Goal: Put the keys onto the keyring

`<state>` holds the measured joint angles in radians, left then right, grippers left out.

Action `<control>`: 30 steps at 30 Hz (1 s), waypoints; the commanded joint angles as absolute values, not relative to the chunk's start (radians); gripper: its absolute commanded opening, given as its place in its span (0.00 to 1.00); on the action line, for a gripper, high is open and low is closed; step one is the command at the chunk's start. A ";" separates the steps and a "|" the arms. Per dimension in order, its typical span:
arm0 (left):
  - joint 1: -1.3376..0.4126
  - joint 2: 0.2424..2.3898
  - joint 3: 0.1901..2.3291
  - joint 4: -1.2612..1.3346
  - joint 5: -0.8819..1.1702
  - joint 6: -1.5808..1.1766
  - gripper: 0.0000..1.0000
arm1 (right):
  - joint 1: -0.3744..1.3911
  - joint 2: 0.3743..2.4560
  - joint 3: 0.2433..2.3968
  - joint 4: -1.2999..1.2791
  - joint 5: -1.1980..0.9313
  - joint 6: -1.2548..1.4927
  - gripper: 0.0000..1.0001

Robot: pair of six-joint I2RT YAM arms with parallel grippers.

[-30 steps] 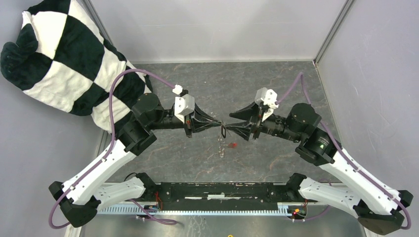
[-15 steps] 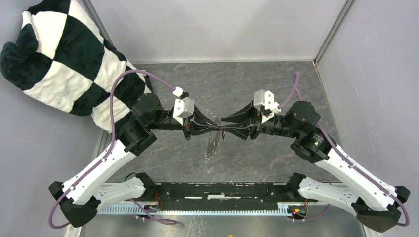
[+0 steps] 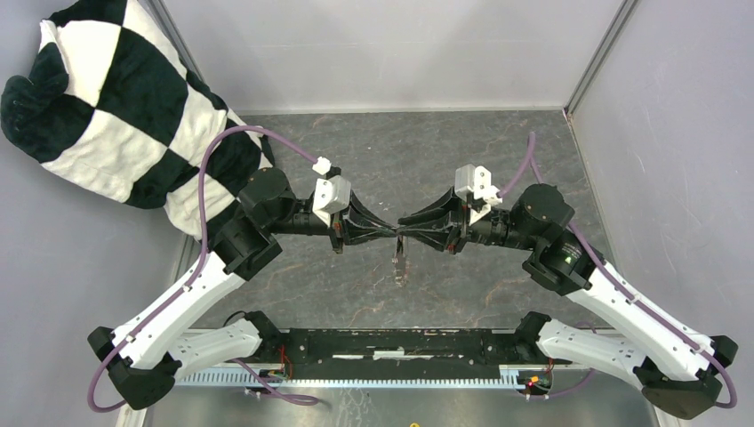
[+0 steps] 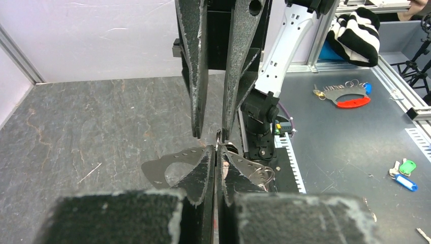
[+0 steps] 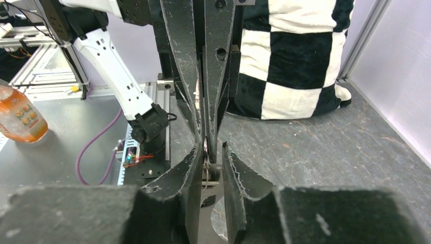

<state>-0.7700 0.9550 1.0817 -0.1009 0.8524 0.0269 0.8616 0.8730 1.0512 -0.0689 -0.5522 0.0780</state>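
Note:
The keyring (image 4: pixel 167 169), a flat silvery plate with small holes, hangs edge-on below the two fingertips in the top view (image 3: pixel 399 264). My left gripper (image 4: pixel 217 148) (image 3: pixel 391 232) is shut on its upper edge. A small wire ring (image 4: pixel 263 176) sits on the plate's right side. My right gripper (image 5: pixel 212 148) (image 3: pixel 405 233) meets the left one tip to tip. Its jaws stand narrowly apart around a thin wire loop (image 5: pixel 206 165) and a small dark tag (image 5: pixel 213 175) that hang between them. The keys themselves are too small to make out. No red tag shows in the top view.
A black-and-white checked cushion (image 3: pixel 116 98) leans at the back left. Grey walls close the marbled table (image 3: pixel 498 151) on three sides. On the bench off the table lie a red-edged key bunch (image 4: pixel 348 96) and green and blue tags (image 4: pixel 404 170). An orange bottle (image 5: pixel 18 118) stands there too.
My right gripper has slid left until its tips meet the left gripper's, and its jaws have narrowed. The hanging keyring has swung. The red tag seen below has gone from the top view.

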 commanded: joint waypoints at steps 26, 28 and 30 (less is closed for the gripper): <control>-0.772 1.119 1.419 -0.778 0.853 0.603 0.45 | 0.853 1.004 1.215 -0.402 -0.512 0.009 0.00; -0.773 1.145 1.440 -0.830 0.817 0.650 0.44 | 0.852 1.018 1.229 -0.419 -0.514 0.008 0.00; -0.773 1.155 1.443 -0.854 0.777 0.694 0.45 | 0.853 1.027 1.241 -0.435 -0.521 -0.024 0.00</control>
<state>-0.7700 1.1271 1.4029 -0.6907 0.8459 0.5213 0.8555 1.0245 1.1645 -0.4164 -0.5148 0.0223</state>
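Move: The left fingers still pinch a small ring at their tips, about 1 cm to that hand's right. The same ring sits between the slightly open right fingertips, about 1 cm to the right hand's left and level with it. From the right hand, the black key tag hangs about 2 cm lower, 1 cm back and 1 cm left. The grey keyring plate hangs roughly 5 cm below, its middle about 2 cm back and 1 cm left. Shut the right fingers on the small ring while the left keeps its pinch, then open the left gripper to let go. Sink the right hand about 7 cm with the ring gripped, easing forward 2 cm and tipping its fingers down some 15 degrees. Follow lower with the open left hand, down about 2 cm and slightly forward, dipping its fingertips towards the plate. ##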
